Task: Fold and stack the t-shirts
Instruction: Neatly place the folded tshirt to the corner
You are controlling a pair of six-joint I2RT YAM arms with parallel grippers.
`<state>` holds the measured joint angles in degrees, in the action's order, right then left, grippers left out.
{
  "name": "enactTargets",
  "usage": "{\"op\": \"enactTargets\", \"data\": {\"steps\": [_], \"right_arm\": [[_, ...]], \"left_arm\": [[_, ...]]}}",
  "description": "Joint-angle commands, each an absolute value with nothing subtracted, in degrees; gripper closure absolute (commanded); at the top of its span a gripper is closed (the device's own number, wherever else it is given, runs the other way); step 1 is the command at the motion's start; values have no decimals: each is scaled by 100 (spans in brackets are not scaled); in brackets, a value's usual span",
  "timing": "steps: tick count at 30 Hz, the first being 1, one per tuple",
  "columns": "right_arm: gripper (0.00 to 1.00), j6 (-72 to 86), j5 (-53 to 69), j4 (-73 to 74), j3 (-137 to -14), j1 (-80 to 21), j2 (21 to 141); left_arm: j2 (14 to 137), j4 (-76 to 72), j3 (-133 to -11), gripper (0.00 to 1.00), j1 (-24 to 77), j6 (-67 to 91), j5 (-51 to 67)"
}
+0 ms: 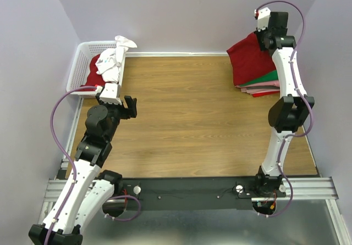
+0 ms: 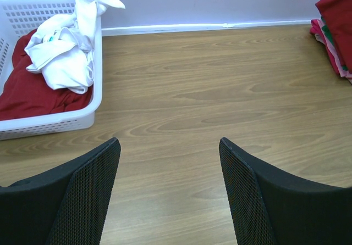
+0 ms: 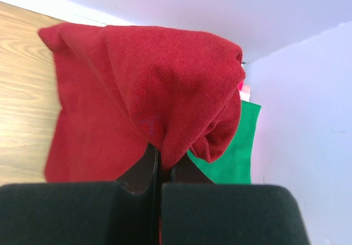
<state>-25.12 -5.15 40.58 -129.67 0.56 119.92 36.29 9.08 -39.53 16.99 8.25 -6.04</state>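
A dark red t-shirt [image 1: 248,57] [image 3: 137,74] lies on top of a stack at the back right, over a green t-shirt [image 1: 268,77] [image 3: 235,151] and pink layers [image 1: 258,91]. My right gripper [image 1: 264,36] [image 3: 165,160] is shut on a bunched fold of the dark red t-shirt, above the stack. A crumpled white t-shirt [image 1: 113,61] [image 2: 63,58] hangs over the basket rim, and a red t-shirt [image 1: 92,78] [image 2: 33,94] lies inside. Open and holding nothing, my left gripper [image 1: 130,106] [image 2: 168,142] hovers over bare wood, right of the basket.
The white lattice basket [image 1: 81,58] [image 2: 55,125] stands at the back left corner. Purple walls close in the back and both sides. The stack's edge [image 2: 335,20] shows at the far right of the left wrist view.
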Motion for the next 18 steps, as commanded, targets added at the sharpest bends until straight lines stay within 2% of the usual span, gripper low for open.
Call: {"op": "enactTargets", "data": {"steps": [1,18], "right_arm": [[100,-2759,-852,3876,-13429,184,12330],[100,-3041,-2214,3182,-13412,554,12928]], "left_arm": [[3639,773,-3946,20,1696,773,-712],[3691,765,-3946,20,1705,773,-686]]}}
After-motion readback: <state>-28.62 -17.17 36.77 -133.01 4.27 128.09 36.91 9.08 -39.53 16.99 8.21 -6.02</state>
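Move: The shirt stack, the place for the held red shirt, has its middle about 7 cm back from the right hand, straight left-right with it and some 20 cm below. The red shirt hangs from the fingers, its middle around 7 cm back, 6 cm left and 9 cm below. The right-hand wall stands roughly 16 cm to this hand's right, level with it. From the left hand the stack lies about 24 cm ahead, 60 cm right and 21 cm below. The folded red shirt, still pinched shut at its far right part, is drawn across the stack by the right hand: about 8 cm to the right, towards the side wall, while sinking some 4 cm. The hand turns roughly 10 degrees clockwise and rolls so that its left side dips; the fingers keep their hold. ##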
